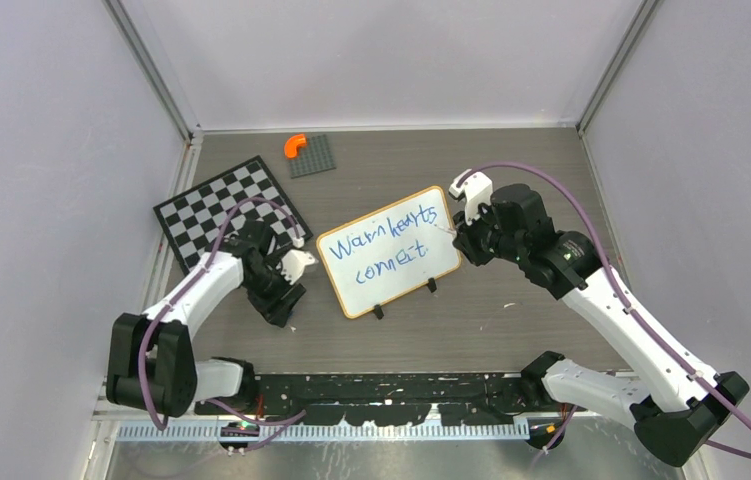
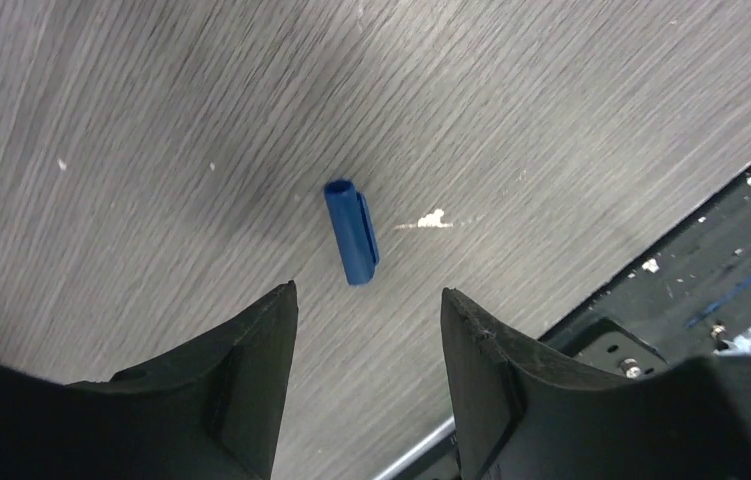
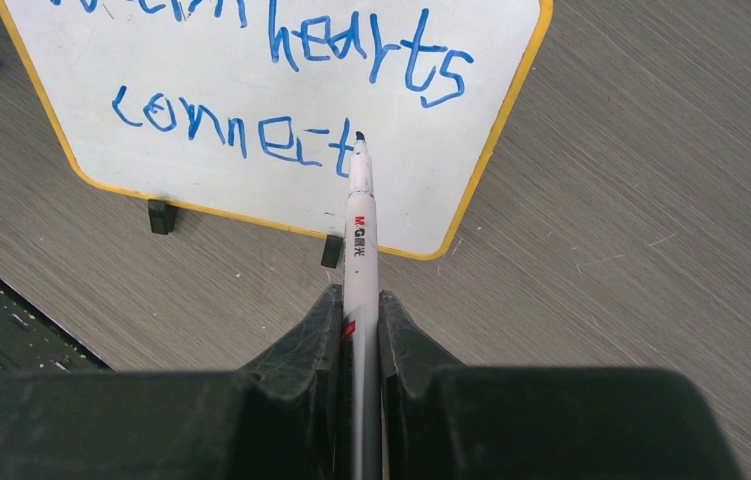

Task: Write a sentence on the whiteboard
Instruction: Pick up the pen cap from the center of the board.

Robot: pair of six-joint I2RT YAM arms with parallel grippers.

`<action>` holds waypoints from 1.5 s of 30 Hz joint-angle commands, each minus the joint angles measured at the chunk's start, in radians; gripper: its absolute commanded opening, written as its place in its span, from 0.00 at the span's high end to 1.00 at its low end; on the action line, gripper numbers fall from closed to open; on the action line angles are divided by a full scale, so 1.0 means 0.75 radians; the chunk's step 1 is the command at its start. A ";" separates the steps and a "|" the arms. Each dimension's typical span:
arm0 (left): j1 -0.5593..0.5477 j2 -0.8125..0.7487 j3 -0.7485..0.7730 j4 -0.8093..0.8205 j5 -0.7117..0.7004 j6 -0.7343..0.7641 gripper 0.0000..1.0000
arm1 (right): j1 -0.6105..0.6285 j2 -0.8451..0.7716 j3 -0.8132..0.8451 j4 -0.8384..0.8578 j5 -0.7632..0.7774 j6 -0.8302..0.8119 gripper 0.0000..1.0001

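The whiteboard (image 1: 391, 285) lies mid-table on two black feet, its rim yellow-orange. The sentence (image 1: 389, 245) in blue script reads "Warm hearts connect" over two lines. My right gripper (image 3: 359, 295) is shut on a white marker (image 3: 359, 230). The marker's dark tip sits by the final "t" of "connect" (image 3: 241, 130); I cannot tell whether it touches. To the left of the board, my left gripper (image 2: 369, 290) stands open over the bare table with nothing between its fingers. A blue marker cap (image 2: 351, 232) lies flat just beyond the fingertips.
A black-and-white checkered board (image 1: 231, 210) lies at the back left. Behind it are a grey studded plate (image 1: 313, 156) and an orange piece (image 1: 294, 146). A black rail (image 1: 381, 390) runs along the near edge. Grey walls close in the table.
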 commanded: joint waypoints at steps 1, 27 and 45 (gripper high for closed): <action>-0.070 -0.043 -0.062 0.178 -0.051 -0.013 0.45 | -0.008 -0.007 0.008 0.046 0.015 0.007 1.00; -0.156 -0.058 -0.148 0.255 -0.150 0.185 0.96 | -0.013 0.024 0.028 0.028 0.027 0.001 1.00; -0.262 -0.232 0.326 -0.305 0.009 0.117 1.00 | -0.014 0.074 0.089 -0.025 -0.140 0.004 1.00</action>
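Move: The pen cap lies on the table almost straight under the left hand, about 1 cm ahead and some 4 cm below it. The whiteboard's middle is some 16 cm farther out than the left hand and 23 cm to its right; the chessboard's middle is about 24 cm ahead and 12 cm to its left. From the right hand, the cap is roughly 37 cm to the left, 6 cm back and 23 cm below. The blue pen cap is pinched near one end between the left fingertips: the left hand sinks about 3.5 cm onto it, turning some 10 degrees clockwise while the half-open fingers close. After a short stay low, it rises straight up about 7.5 cm, speeding up, with the cap gripped and its fingertips tilting some 10 degrees forward in all. ##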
